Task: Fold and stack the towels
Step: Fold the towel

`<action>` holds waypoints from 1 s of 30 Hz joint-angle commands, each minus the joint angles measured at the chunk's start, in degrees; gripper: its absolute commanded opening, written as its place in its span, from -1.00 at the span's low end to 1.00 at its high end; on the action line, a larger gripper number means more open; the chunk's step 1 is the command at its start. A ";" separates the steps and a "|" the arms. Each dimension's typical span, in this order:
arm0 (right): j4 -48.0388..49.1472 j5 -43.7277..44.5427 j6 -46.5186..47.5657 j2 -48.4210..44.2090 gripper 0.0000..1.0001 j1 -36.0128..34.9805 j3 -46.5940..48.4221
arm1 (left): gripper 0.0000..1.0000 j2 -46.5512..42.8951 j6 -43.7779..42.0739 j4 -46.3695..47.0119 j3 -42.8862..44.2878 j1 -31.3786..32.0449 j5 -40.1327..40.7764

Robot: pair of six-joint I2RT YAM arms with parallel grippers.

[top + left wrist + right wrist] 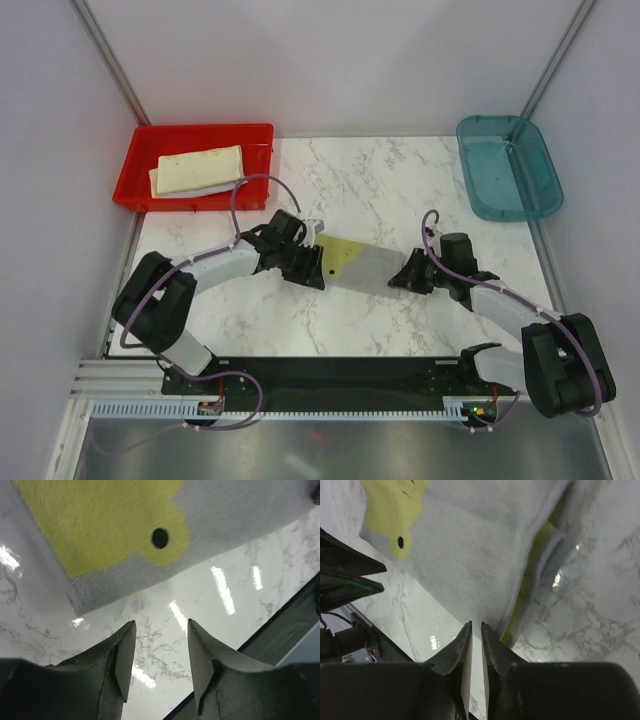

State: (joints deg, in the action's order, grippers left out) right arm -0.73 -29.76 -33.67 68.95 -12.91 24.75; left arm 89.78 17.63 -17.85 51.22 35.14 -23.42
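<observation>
A grey towel (368,266) with a yellow patch (338,258) lies folded on the marble table between my two grippers. My left gripper (312,268) sits at its left end, open, with only bare table between the fingers; in the left wrist view the left gripper (160,622) stands just short of the towel's (240,510) edge. At the right end my right gripper (404,278) is nearly closed. The right wrist view shows the right gripper (475,624) with a thin empty slit, its tips at the folded towel's (470,555) edge. A cream-yellow towel (200,170) lies folded in the red tray (140,190).
A teal bin (505,170) stands at the back right. The red tray is at the back left corner. The table's near edge with the black base rail (330,372) runs in front of both grippers. The left gripper's dark fingers (345,575) show at the left of the right wrist view.
</observation>
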 commanded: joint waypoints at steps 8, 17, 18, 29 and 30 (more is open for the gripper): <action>7.50 3.56 -3.60 -3.12 -0.59 -0.01 -7.88 | 0.04 4.79 5.49 3.09 1.68 -3.93 8.14; -2.43 10.86 3.08 -1.10 -0.57 0.51 -2.78 | 0.08 3.11 4.09 -1.14 10.21 -4.37 8.84; -2.69 10.95 3.43 -0.40 -0.57 0.69 -2.43 | 0.08 5.30 2.78 -1.05 10.74 -4.37 8.31; -4.37 12.88 5.19 1.19 -0.56 1.22 -0.85 | 0.06 12.26 -2.42 0.97 14.87 -5.69 8.48; -4.19 12.62 5.37 1.10 -0.56 1.30 -0.93 | 0.05 12.87 -2.51 1.15 15.39 -6.47 8.39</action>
State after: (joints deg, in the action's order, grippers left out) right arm -3.97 -19.27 -30.06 69.52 -11.88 22.55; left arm 101.14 18.48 -18.63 63.66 29.76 -15.09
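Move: Out by the left hand's path, the left edge of the folded towel has its middle about 7 cm ahead, 1 cm left and 4 cm below; the near-left corner is only about 2 cm ahead and 2 cm left. The right hand hovers by the near-right corner, roughly 2 cm back, 2 cm right and 4 cm below it, with the right edge's middle about 3 cm ahead and 2 cm right. Sinking some 3 cm and drawing back, the right hand brings its nearly shut fingertips onto the towel's near-right corner, then slides low about 3 cm right and slightly forward, rolling about 10 degrees. The left hand dips leftward by the near-left corner, then travels about 9 cm forward, hopping up and sinking again over the left edge, fingers half open. ##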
